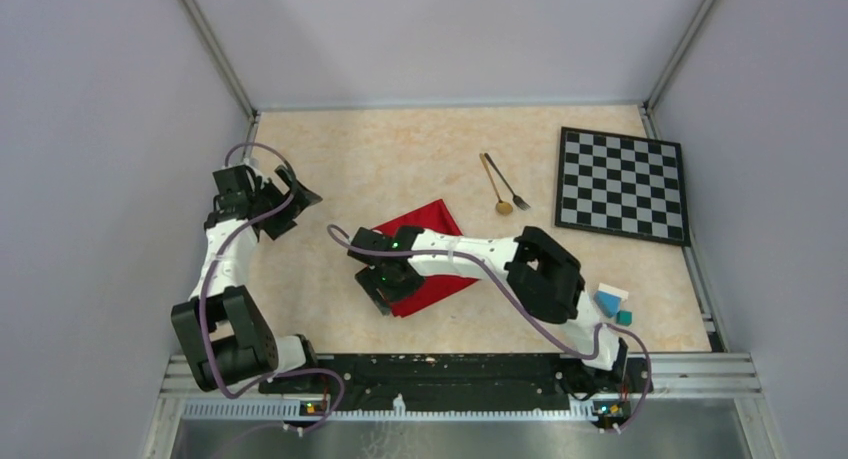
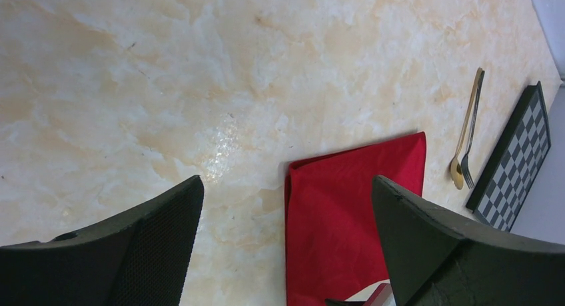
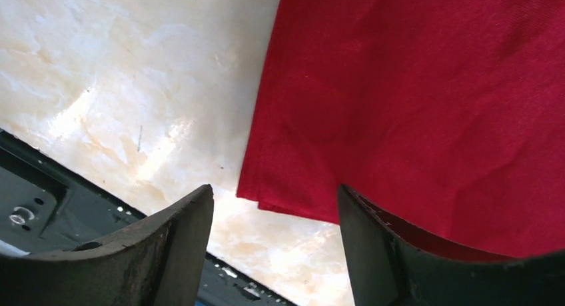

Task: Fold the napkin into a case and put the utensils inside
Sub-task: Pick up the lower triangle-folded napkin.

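Observation:
The napkin (image 1: 428, 226) is a deep-red cloth folded into a flat oblong packet in the middle of the table. My right gripper (image 1: 386, 291) hovers over its near-left corner. In the right wrist view the gripper (image 3: 274, 193) is open, and the corner of the napkin (image 3: 413, 99) lies just beyond the gap, ungripped. My left gripper (image 1: 292, 203) is open and empty, off to the napkin's left. The left wrist view shows the gripper (image 2: 286, 186) above bare table with the napkin (image 2: 346, 213) ahead. The gold spoon (image 1: 494, 187) and dark fork (image 1: 509, 185) lie side by side beyond the napkin.
A black-and-white checkered board (image 1: 622, 184) lies at the far right, next to the utensils. Small coloured blocks (image 1: 612, 301) sit by the right arm's base. The black base rail (image 3: 40, 199) runs along the near table edge. Frame posts and walls close in the sides.

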Tool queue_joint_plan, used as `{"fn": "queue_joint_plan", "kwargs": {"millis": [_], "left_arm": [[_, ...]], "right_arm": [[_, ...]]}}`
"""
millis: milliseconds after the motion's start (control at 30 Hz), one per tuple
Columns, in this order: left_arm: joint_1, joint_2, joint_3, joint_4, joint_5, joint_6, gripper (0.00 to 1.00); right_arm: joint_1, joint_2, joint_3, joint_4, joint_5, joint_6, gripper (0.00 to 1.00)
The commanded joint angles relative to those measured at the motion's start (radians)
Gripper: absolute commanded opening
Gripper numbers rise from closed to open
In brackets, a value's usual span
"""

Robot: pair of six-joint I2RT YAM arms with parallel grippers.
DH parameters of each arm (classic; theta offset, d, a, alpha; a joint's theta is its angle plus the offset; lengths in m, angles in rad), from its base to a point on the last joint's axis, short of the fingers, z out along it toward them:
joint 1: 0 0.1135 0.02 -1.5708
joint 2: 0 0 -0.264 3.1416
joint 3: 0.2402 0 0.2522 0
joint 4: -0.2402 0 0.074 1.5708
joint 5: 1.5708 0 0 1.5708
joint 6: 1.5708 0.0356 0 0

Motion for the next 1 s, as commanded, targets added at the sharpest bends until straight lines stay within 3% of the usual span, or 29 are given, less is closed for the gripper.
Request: {"fn": "queue_joint_plan", "kwargs": {"millis": [0, 233, 533, 800, 967], "left_arm": [[0.02, 0.01, -0.04, 0.06, 0.023, 0.016, 0.99], [0.039, 0.014, -0.055, 0.08, 0.076, 0.016, 0.99], [0.054, 0.013, -0.063, 0.09, 0.103, 0.013, 0.99], [0.058, 0.005, -0.07, 0.093, 0.11, 0.016, 0.99], [0.057, 0.012, -0.079, 0.102, 0.139, 0.025, 0.99]], "right_arm": [[0.039, 0.051, 0.133, -0.112, 0.037, 0.037, 0.65], [0.056, 0.114, 0.194, -0.163, 0.082, 0.045, 0.62], [0.067, 0.158, 0.152, -0.16, 0.115, 0.052, 0.55], [0.072, 0.18, 0.109, -0.147, 0.206, 0.066, 0.27], [0.074, 0.104, 0.05, -0.043, 0.238, 0.051, 0.1]]}}
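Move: The napkin's near left corner lies almost straight under the open right hand, about 3 cm below and perhaps 1 cm to its left. The napkin's middle is some 9 cm ahead of this hand and 7 cm to its right; the wooden spoon is about 28 cm ahead and 23 cm right, with the fork about 2 cm to the right of the spoon. From the left hand, that corner is roughly 19 cm back, 14 cm right and 14 cm down. The right hand first edges about 1 cm back and 1 cm to the left over the napkin's near left corner, then sinks some 2 cm to the cloth, easing back to the right and slightly forward as it brings its fingers some 10 degrees closer to vertical. Its fingers narrow slowly at first, then close quickly in the last part and pinch the cloth just in from the tip of the corner. ##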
